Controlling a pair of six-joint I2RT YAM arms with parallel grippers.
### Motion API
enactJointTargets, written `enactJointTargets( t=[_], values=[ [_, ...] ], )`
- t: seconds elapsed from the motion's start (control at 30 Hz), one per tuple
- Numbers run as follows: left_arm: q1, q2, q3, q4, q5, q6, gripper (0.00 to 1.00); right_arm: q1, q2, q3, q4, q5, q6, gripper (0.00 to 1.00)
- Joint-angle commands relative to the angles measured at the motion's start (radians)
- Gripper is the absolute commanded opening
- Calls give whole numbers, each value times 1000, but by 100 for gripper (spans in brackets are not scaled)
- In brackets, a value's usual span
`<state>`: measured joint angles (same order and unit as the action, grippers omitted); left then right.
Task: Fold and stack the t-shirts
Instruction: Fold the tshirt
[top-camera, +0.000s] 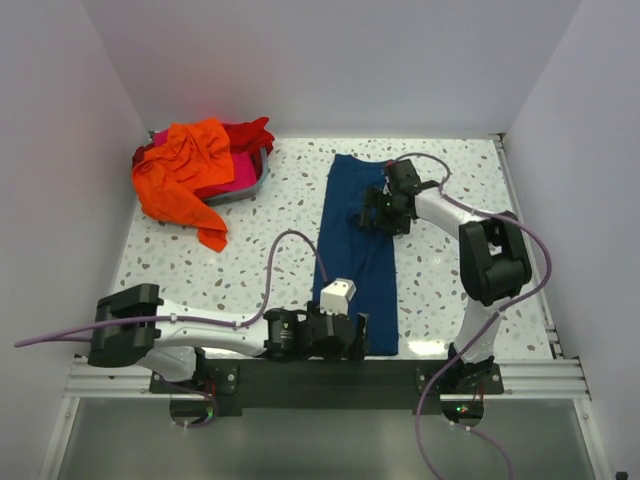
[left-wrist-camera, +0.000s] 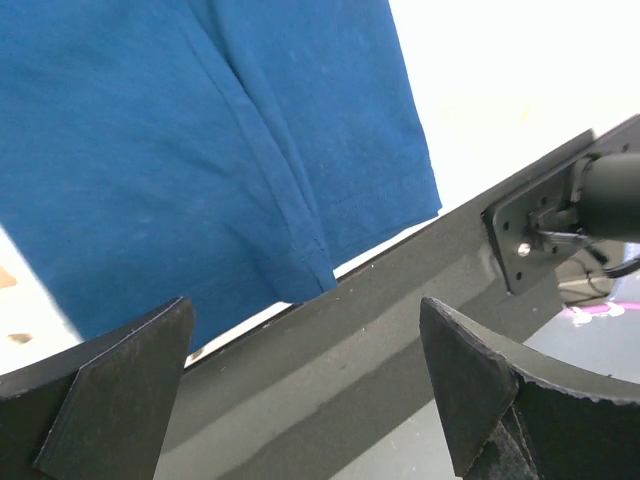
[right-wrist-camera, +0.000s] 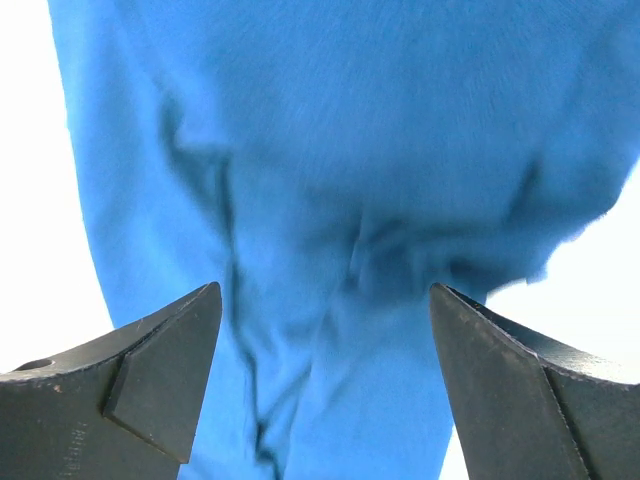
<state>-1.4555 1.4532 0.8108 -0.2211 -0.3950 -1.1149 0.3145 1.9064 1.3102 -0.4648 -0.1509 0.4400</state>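
Observation:
A navy blue t-shirt (top-camera: 365, 280) lies folded into a long narrow strip down the middle of the table. My left gripper (top-camera: 355, 335) hangs open at the strip's near end, just over the table's front edge. In the left wrist view the shirt's hem (left-wrist-camera: 200, 130) lies beyond the open gripper (left-wrist-camera: 305, 305), with nothing between its fingers. My right gripper (top-camera: 372, 218) is open above the strip's far half. In the right wrist view wrinkled blue cloth (right-wrist-camera: 350, 130) fills the space under the open gripper (right-wrist-camera: 325, 290). Orange (top-camera: 180, 180), red (top-camera: 252, 133) and pink (top-camera: 238, 182) t-shirts are heaped at the back left.
A grey bin (top-camera: 252, 188) at the back left holds the heap, and the orange shirt spills over its side onto the table. A black mounting rail (left-wrist-camera: 380, 340) runs along the near edge under the left gripper. White walls close in the left, back and right sides.

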Motion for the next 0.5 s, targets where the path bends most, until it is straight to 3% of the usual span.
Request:
enactJointTargets(
  t=[0.0, 0.27, 0.47],
  values=[
    [-3, -100, 1, -96, -103, -2, 100, 3, -226, -46, -49, 7, -15, 88],
    [-3, -226, -180, -164, -93, -111, 100, 44, -838, -399, -205, 128, 133, 88],
    [-3, -231, -219, -202, -103, -141, 100, 123, -1154, -652, -372, 146, 288, 82]
  ],
)
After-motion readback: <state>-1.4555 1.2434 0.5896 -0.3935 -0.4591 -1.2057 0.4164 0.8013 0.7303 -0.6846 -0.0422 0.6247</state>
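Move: The near left corner of the dark blue t-shirt is about 7 cm to the left of my left hand, 1 cm ahead and 6 cm below; its near right corner is roughly 8 cm to that hand's right, equally far ahead and below. From my right hand, over the shirt's far part, that near right corner lies some 31 cm back, 4 cm right and 3 cm down, while the far edge is about 13 cm ahead, 1 cm left, 3 cm below. I sweep my open right hand back some 19 cm and a little right, climbing off the shirt's far part, then sinking slightly as it heads for the near right corner, fingertips tilting outward. Meanwhile my left hand, also open, hops up a little and travels about 9 cm left, coming down with its fingers around the near left corner. ##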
